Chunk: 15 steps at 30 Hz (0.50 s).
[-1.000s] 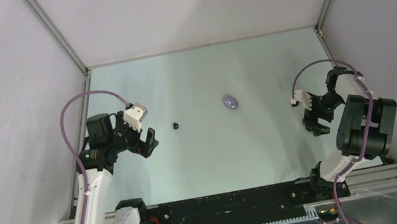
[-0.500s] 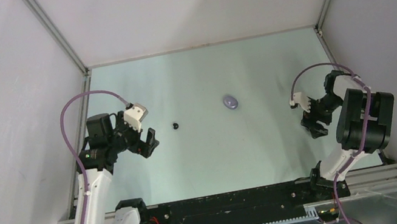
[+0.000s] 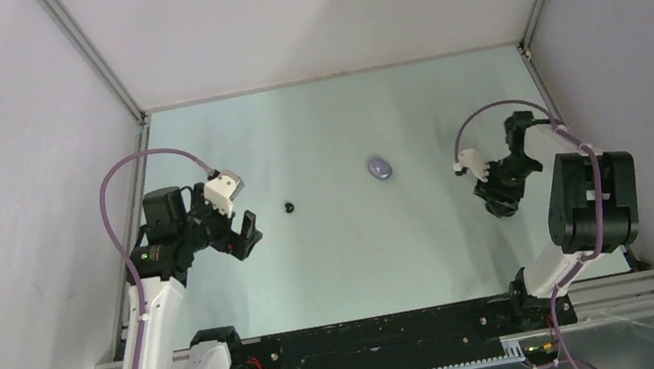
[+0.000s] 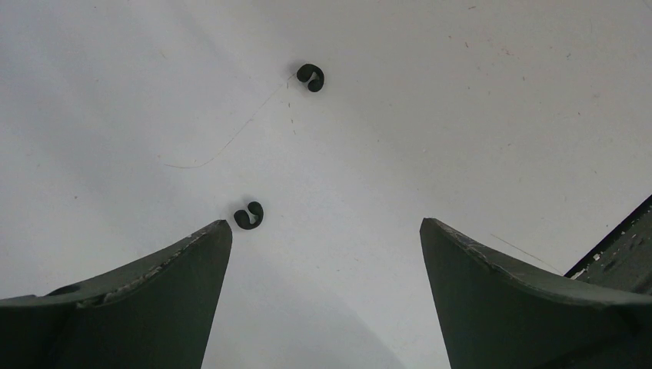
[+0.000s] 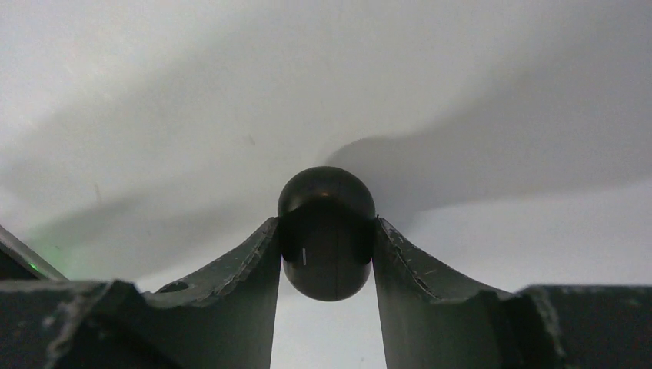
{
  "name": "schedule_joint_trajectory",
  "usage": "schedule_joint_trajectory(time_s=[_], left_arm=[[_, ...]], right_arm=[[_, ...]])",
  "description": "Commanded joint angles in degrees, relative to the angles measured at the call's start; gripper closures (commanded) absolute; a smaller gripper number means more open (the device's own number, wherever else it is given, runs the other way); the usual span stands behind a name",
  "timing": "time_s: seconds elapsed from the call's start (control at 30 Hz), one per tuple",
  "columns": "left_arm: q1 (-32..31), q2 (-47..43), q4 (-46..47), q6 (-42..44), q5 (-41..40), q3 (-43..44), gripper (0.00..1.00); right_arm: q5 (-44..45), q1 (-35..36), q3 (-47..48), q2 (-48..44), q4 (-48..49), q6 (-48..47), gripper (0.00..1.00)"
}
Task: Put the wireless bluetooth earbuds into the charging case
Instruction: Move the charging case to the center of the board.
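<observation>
Two black earbuds lie on the table in the left wrist view, one (image 4: 311, 77) farther off and one (image 4: 248, 216) just past my left fingertip. From above only one black earbud (image 3: 288, 208) shows. My left gripper (image 4: 325, 223) (image 3: 246, 234) hangs open with bare table between its fingers. A glossy black rounded charging case (image 5: 327, 192) sits between the fingers of my right gripper (image 5: 327, 231) (image 3: 493, 201), which is shut on its sides. From above the black case is hidden by that gripper.
A pale purple oval case (image 3: 380, 168) lies near the table's middle, left of the right gripper. White walls with metal corner posts (image 3: 93, 58) close in the table on three sides.
My right gripper has swung left toward the table's middle and its fingers have closed onto the black case. The left arm and the earbuds have not moved.
</observation>
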Motion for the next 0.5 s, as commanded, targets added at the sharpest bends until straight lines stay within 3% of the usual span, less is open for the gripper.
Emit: schedule_joint_trajectory(time_s=[0.0, 0.2, 0.47], left_arm=[[0.4, 0.0, 0.1, -0.2, 1.1, 1.7, 0.01], [0.4, 0.4, 0.3, -0.2, 0.8, 1.5, 0.01], [0.4, 0.6, 0.8, -0.5, -0.5, 1.3, 0.01]], right_arm=[[-0.1, 9.2, 0.5, -3.9, 1.5, 11.4, 0.6], [-1.5, 25.8, 8.1, 1.3, 3.6, 26.6, 0.61], [0.8, 35.9, 20.1, 13.9, 7.3, 46.1, 0.57]])
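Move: Out near the middle of the board, where the black charging case already held in the right fingers is being taken, is a spot about 31 cm to the right hand's left and 10 cm ahead, a couple of centimetres below. The purple case lies some 26 cm left and 14 cm ahead, the nearer black earbud roughly 49 cm left and 9 cm ahead, both at board level. From the left hand that middle spot is about 22 cm right, 11 cm ahead and 16 cm down. Sweeping quickly to its left, the right hand carries the pinched black case about 19 cm towards the middle of the board and closer to the purple case. It climbs only a couple of centimetres and bends forward later on, gaining some 5 cm. The fingers keep their grip, still pointing down, with hardly any wrist turn. ##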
